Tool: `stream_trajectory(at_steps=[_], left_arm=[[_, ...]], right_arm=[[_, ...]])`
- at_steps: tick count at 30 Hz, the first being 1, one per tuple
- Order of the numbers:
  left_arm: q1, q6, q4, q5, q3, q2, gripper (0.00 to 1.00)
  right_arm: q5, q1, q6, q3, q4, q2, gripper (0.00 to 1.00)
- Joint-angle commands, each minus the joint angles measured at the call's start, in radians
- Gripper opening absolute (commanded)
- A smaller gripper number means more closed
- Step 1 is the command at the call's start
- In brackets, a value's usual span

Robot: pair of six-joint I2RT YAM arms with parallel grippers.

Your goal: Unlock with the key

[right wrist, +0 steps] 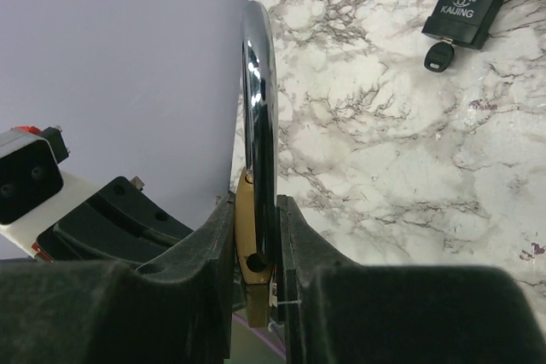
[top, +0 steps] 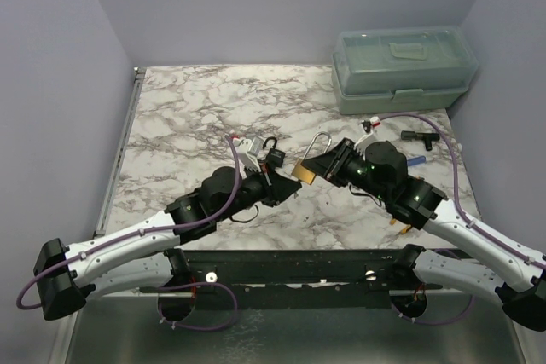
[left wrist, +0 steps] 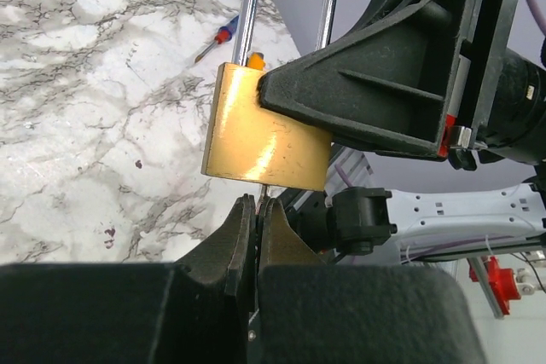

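A brass padlock [top: 304, 174] with a silver shackle [top: 319, 147] is held off the table between the two arms. My right gripper [top: 317, 165] is shut on its body, and in the right wrist view the brass body [right wrist: 246, 236] and shackle [right wrist: 258, 83] sit edge-on between my right gripper's [right wrist: 256, 202] fingers. My left gripper [left wrist: 258, 202] is shut on the key [left wrist: 263, 193]. Only a thin sliver of the key shows, running up into the underside of the padlock [left wrist: 256, 138]. I cannot tell whether the shackle is released.
A black padlock [right wrist: 461, 13] with its own key lies on the marble behind the left gripper, also visible from above as the black padlock [top: 275, 156]. A green plastic box [top: 401, 70] stands at the back right. A small screwdriver [left wrist: 217, 37] and a black tool [top: 418, 136] lie to the right.
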Motion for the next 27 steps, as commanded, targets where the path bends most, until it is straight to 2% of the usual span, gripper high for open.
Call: stream_trajectory(at_steps=[1, 7, 16, 18, 21, 27], left_arm=[[0.003, 0.087, -0.064, -0.097, 0.069, 0.047, 0.0], [0.001, 0.18, -0.146, -0.136, 0.134, 0.096, 0.0], [0.0, 0.298, -0.194, -0.136, 0.183, 0.123, 0.0], [0.0, 0.309, -0.195, -0.118, 0.178, 0.112, 0.04], [0.0, 0.294, -0.194, -0.085, 0.166, 0.093, 0.18], [0.0, 0.259, -0.194, -0.008, 0.136, 0.054, 0.64]], right_arm=[[-0.05, 0.021, 0.081, 0.099, -0.038, -0.01, 0.0], [0.032, 0.02, 0.139, 0.178, -0.231, 0.009, 0.01], [0.047, 0.021, 0.166, 0.139, -0.225, -0.042, 0.01], [0.052, 0.02, 0.165, 0.134, -0.226, -0.056, 0.01], [0.054, 0.02, 0.158, 0.112, -0.196, -0.085, 0.0], [0.044, 0.02, 0.155, 0.057, -0.139, -0.128, 0.01]])
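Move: The left hand still pinches the key in the underside of the gold padlock, whose body is about 4 cm ahead, 2 cm right and 1 cm above this hand. The right hand still grips that padlock; the key's head lies some 5 cm back, 3 cm left and 2 cm below it. The black padlock lies on the table, about 10 cm ahead of the right hand, 8 cm left and 19 cm below. Keeping the key pinched, the left hand first drifts about 1 cm right, forward and up with the padlock while rolling on some 15 degrees, clockwise as seen along its fingers from behind; then it nearly stands and opens its fingers to about half, letting go of the key. The right hand keeps its grip on the gold padlock and carries it about 3 cm to the right, at first along with the left hand, turning clockwise and tipping slightly down, and draws back about 1 cm late on. ##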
